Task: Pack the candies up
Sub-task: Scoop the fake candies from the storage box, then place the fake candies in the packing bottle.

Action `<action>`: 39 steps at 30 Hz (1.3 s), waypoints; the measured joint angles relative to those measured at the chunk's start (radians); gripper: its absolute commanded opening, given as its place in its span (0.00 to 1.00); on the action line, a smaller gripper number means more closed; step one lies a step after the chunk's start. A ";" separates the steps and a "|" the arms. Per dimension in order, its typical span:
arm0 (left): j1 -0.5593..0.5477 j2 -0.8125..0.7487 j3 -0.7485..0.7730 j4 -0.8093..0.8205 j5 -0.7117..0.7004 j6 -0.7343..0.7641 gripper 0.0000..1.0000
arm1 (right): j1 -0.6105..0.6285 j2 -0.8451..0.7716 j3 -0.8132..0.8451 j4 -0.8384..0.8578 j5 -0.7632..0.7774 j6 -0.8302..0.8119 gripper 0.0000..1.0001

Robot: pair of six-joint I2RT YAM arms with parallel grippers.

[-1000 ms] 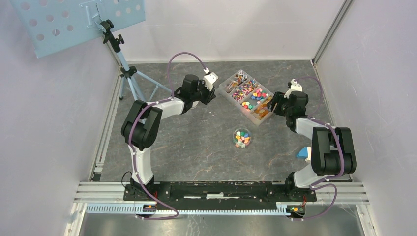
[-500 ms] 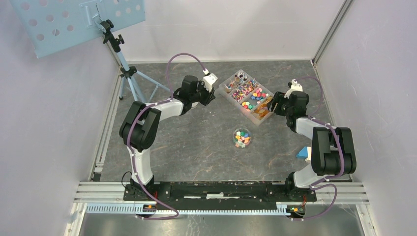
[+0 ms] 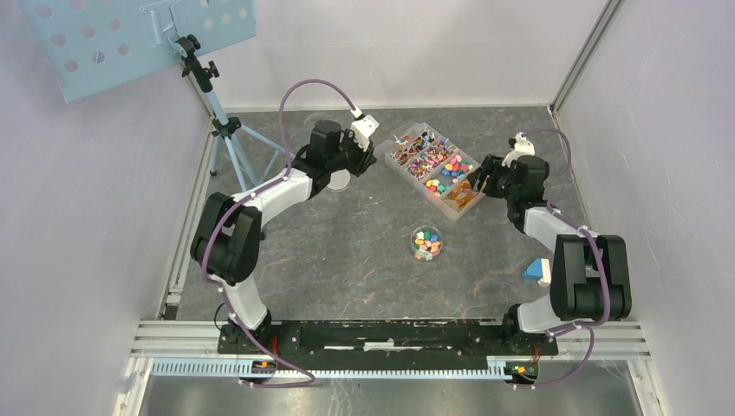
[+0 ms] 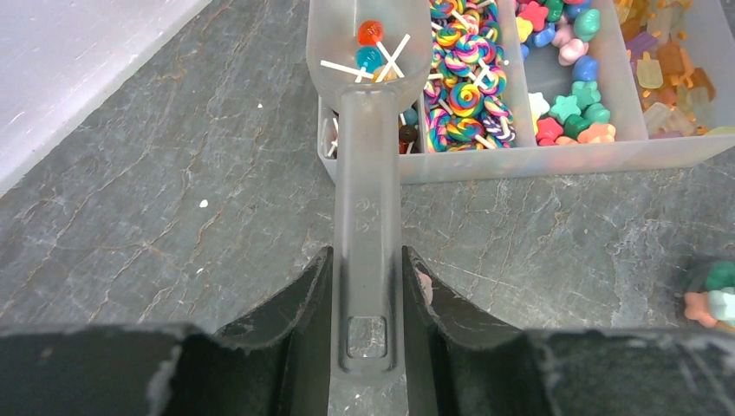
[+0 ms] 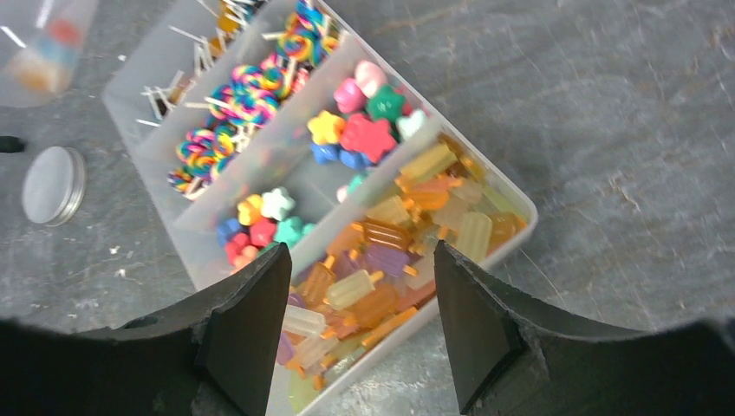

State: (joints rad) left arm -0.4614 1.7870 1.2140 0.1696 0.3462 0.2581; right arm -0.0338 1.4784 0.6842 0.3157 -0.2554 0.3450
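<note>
The candies [image 3: 436,167] fill a clear divided tray [image 4: 537,156]: swirl lollipops [image 4: 464,82], star and flower shapes [image 5: 360,130], and popsicle shapes [image 5: 390,260]. More of them sit in a small round jar [image 3: 426,243] on the table's middle. My left gripper [image 4: 367,260] is shut on the handle of a translucent scoop [image 4: 368,156], whose bowl holds a red and a blue lollipop [image 4: 371,39] above the tray's left end compartment. My right gripper [image 5: 362,260] hovers open over the popsicle compartment at the tray's near end, with nothing between its fingers.
A grey round lid [image 3: 336,180] lies on the table left of the tray, below the left arm. A blue block [image 3: 537,270] sits by the right arm's base. A tripod stand [image 3: 227,130] occupies the back left corner. Walls close in both sides.
The left arm has risen, lifting the scoop higher above the tray's left end, and the grey lid now shows beside it. The right gripper has shifted only slightly.
</note>
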 measured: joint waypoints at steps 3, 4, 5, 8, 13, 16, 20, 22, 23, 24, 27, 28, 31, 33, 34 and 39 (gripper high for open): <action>0.000 -0.021 0.027 -0.064 -0.007 0.000 0.02 | 0.002 -0.027 0.013 0.002 -0.028 0.003 0.67; 0.000 -0.031 0.036 -0.095 -0.010 -0.003 0.02 | 0.002 -0.043 0.013 0.000 -0.037 0.005 0.67; 0.000 -0.044 0.043 -0.129 -0.015 -0.007 0.02 | 0.002 -0.060 0.013 -0.001 -0.045 0.007 0.67; -0.002 -0.087 0.071 -0.239 -0.032 -0.020 0.02 | 0.002 -0.111 0.013 -0.003 -0.069 0.014 0.58; -0.030 -0.188 0.100 -0.413 -0.068 -0.033 0.02 | 0.030 -0.208 -0.001 -0.004 -0.116 0.033 0.44; -0.078 -0.262 0.101 -0.499 -0.099 -0.034 0.02 | 0.097 -0.278 -0.024 -0.010 -0.129 0.040 0.36; -0.166 -0.346 0.101 -0.598 -0.130 -0.034 0.02 | 0.213 -0.377 -0.043 -0.048 -0.128 0.041 0.23; -0.211 -0.383 0.101 -0.647 -0.135 -0.041 0.02 | 0.274 -0.425 -0.045 -0.066 -0.121 0.042 0.15; -0.225 -0.408 0.097 -0.671 -0.135 -0.047 0.02 | 0.304 -0.451 -0.047 -0.071 -0.116 0.043 0.10; -0.243 -0.419 0.095 -0.679 -0.135 -0.049 0.02 | 0.331 -0.477 -0.052 -0.072 -0.110 0.046 0.06; -0.285 -0.491 0.061 -0.716 -0.136 -0.065 0.02 | 0.385 -0.553 -0.077 -0.068 -0.104 0.072 0.00; -0.298 -0.517 0.048 -0.735 -0.136 -0.074 0.02 | 0.395 -0.573 -0.088 -0.061 -0.101 0.087 0.00; -0.328 -0.566 0.034 -0.788 -0.136 -0.097 0.02 | 0.426 -0.596 -0.111 -0.051 -0.096 0.116 0.00; -0.350 -0.591 0.027 -0.822 -0.137 -0.116 0.02 | 0.458 -0.596 -0.122 -0.051 -0.087 0.130 0.00; -0.359 -0.603 0.022 -0.839 -0.137 -0.120 0.02 | 0.468 -0.597 -0.127 -0.052 -0.083 0.132 0.00; -0.383 -0.665 -0.005 -0.933 -0.137 -0.146 0.02 | 0.538 -0.637 -0.179 -0.055 -0.053 0.152 0.00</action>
State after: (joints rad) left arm -0.8444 1.1217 1.2095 -0.7639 0.2089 0.1116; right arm 0.5045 0.8410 0.5056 0.2607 -0.3084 0.4973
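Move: Behind and to the right of the left hand, which grips the loaded clear scoop, the round storage box sits about 21 cm back, 15 cm right and 13 cm lower. The candy tray's middle lies roughly 19 cm to that hand's right and level ahead, the round lid 8 cm to its left. From the right hand the storage box is some 17 cm back, 17 cm left and 7 cm lower; the tray's middle is 13 cm left and 4 cm ahead. Lifting the scoop off the lollipop end of the tray, the left hand draws back about 26 cm and some 10 cm up, tipping its fingers further down and keeping its grip. The empty right hand rises off the popsicle end, then sweeps left and back to above the storage box and near the scoop's mouth, turning some 30 degrees counter-clockwise and shutting its fingers on nothing. ##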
